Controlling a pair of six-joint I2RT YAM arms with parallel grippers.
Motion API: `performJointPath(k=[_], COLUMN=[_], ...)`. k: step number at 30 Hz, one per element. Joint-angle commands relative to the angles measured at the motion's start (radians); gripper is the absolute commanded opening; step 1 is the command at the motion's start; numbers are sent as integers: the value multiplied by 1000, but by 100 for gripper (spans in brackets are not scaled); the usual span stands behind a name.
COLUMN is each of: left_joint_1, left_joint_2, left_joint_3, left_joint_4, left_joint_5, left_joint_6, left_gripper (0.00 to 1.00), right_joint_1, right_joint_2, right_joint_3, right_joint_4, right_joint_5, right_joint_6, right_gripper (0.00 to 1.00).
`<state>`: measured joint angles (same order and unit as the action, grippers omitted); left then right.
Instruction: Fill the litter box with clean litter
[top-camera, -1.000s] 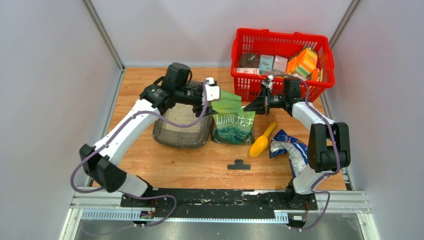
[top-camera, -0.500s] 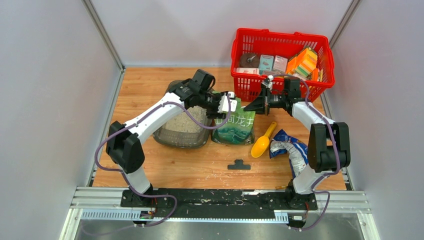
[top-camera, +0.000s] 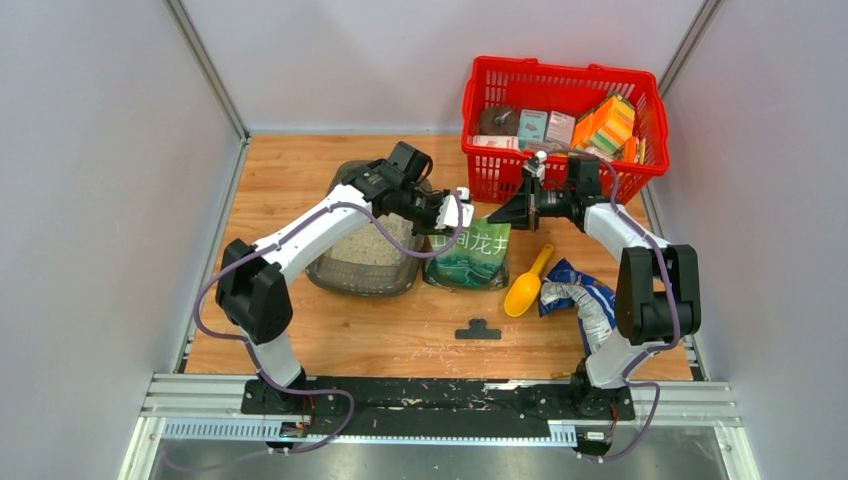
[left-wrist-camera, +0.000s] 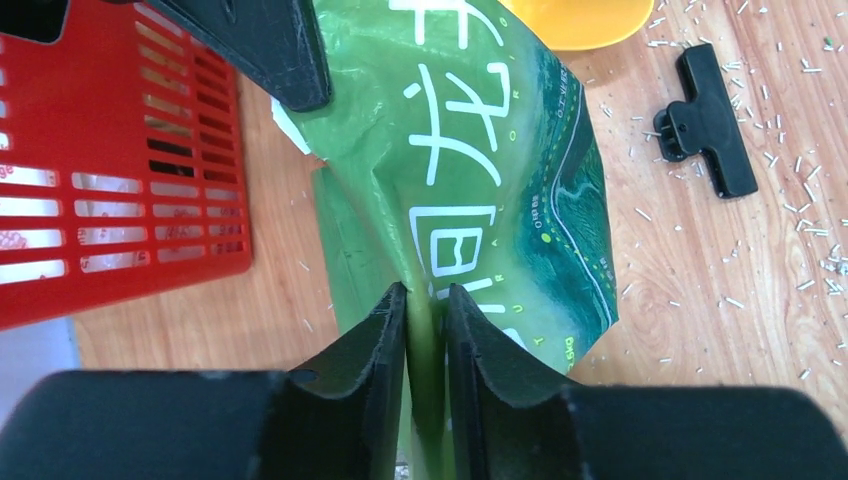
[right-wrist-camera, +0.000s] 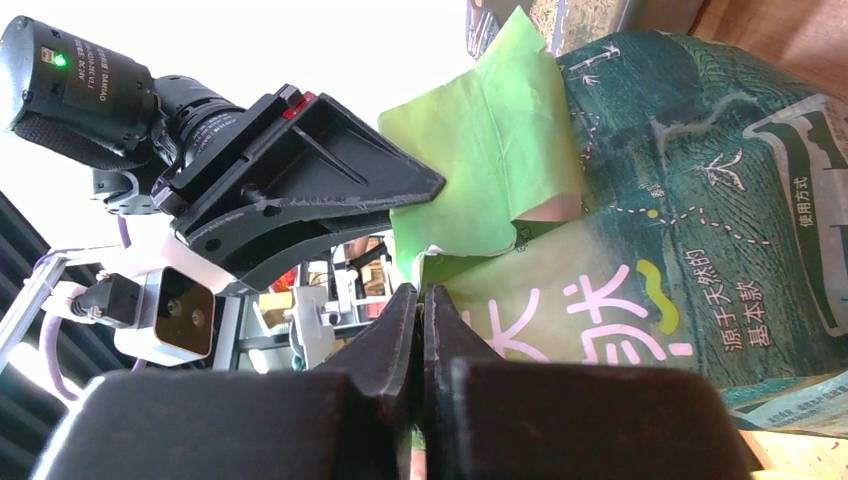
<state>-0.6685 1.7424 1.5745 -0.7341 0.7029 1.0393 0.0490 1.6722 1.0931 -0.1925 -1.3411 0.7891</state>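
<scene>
The dark grey litter box (top-camera: 358, 289) sits left of centre, with pale clean litter (top-camera: 350, 252) lying in it. A green litter bag (top-camera: 468, 252) stands just right of it. My left gripper (top-camera: 447, 220) is at the bag's upper left edge. In the left wrist view its jaws (left-wrist-camera: 427, 292) press on a raised green fold of the bag (left-wrist-camera: 480, 170). My right gripper (top-camera: 497, 214) holds the bag's upper right edge, and its jaws (right-wrist-camera: 420, 292) are shut on the bag's (right-wrist-camera: 700, 200) open top flap.
A red basket (top-camera: 640, 172) of boxes stands at the back right, close behind both grippers. A yellow scoop (top-camera: 524, 284), a crumpled blue and silver bag (top-camera: 582, 302) and a black clip (top-camera: 478, 330) lie in front. Stray granules dot the wooden table (top-camera: 300, 340).
My left arm has moved down at the bag's upper left edge, and its jaws have narrowed onto a fold. The right arm has not moved.
</scene>
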Motion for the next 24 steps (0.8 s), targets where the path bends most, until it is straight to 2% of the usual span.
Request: performJointPath(k=[1, 3, 4, 5, 6, 7, 9, 10, 12, 13, 15, 17, 19, 20, 24], left_joint_1=[-6, -5, -5, -6, -5, -5, -6, -6, -5, -5, -5, -5, -5, -5, -5], left_joint_2=[25, 22, 17, 14, 11, 6, 3, -3, -4, -10, -15, -17, -14, -15, -18], left_joint_3=[-2, -11, -17, -22, -37, -44, -54, -56, -57, -60, -64, -61, -64, -64, -65], left_joint_4=[-16, 4, 15, 33, 44, 56, 85, 103, 113, 119, 137, 142, 157, 162, 174], left_joint_5=[26, 38, 41, 50, 55, 59, 72, 78, 84, 86, 86, 90, 95, 96, 102], left_joint_6=[-31, -82, -97, -113, -140, -156, -208, -225, -260, -271, -294, -304, -320, -337, -354], left_gripper=[20, 14, 10, 10, 9, 8, 8, 7, 7, 8, 7, 8, 8, 8, 8], right_joint_1=[-18, -40, -75, -89, -109, -115, -121, -120, -104, -92, -11, 75, 120, 159, 196], right_joint_2=[-2, -46, -57, -63, -72, -80, -88, -110, -153, -222, -305, -421, -477, -518, -555], right_joint_3=[-6, 37, 103, 146, 189, 283, 370, 408, 453, 447, 372, 247, 157, 124, -5], right_joint_4=[-202, -206, -223, -320, -384, -441, -582, -687, -735, -764, -763, -693, -623, -602, -483], right_joint_5=[-15, 25, 40, 62, 126, 147, 161, 158, 122, 123, 167, 258, 307, 353, 384], right_joint_6=[107, -14, -74, -141, -234, -387, -573, -782, -975, -1168, -1340, -1488, -1565, -1666, -1803], right_gripper=[12, 29, 32, 38, 50, 52, 54, 54, 56, 56, 59, 61, 63, 63, 64])
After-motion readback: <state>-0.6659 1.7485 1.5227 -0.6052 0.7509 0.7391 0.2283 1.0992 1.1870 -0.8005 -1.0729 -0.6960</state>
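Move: Between the left hand's part-open fingers stands the green bag's folded top, the bag's body some 4 cm back, 3 cm right and 9 cm below. The right hand still holds the bag's right top corner; the black clip lies about 18 cm back from the right hand, 1 cm left and 19 cm down. From the right hand, the yellow scoop is 8 cm back and 9 cm right, the blue bag 14 cm back and 24 cm right, both near table level. Closing on the bag's top, the left fingers pinch it while that hand shifts barely 1 cm and twists slightly. The right fingers open to let the corner go; the hand pulls off some 5 cm to the right while rising nearly 10 cm, then swings about 11 cm back and 5 cm left again, starting to sink towards the clip, open, rolled about 90 degrees with fingers still pointing left. ##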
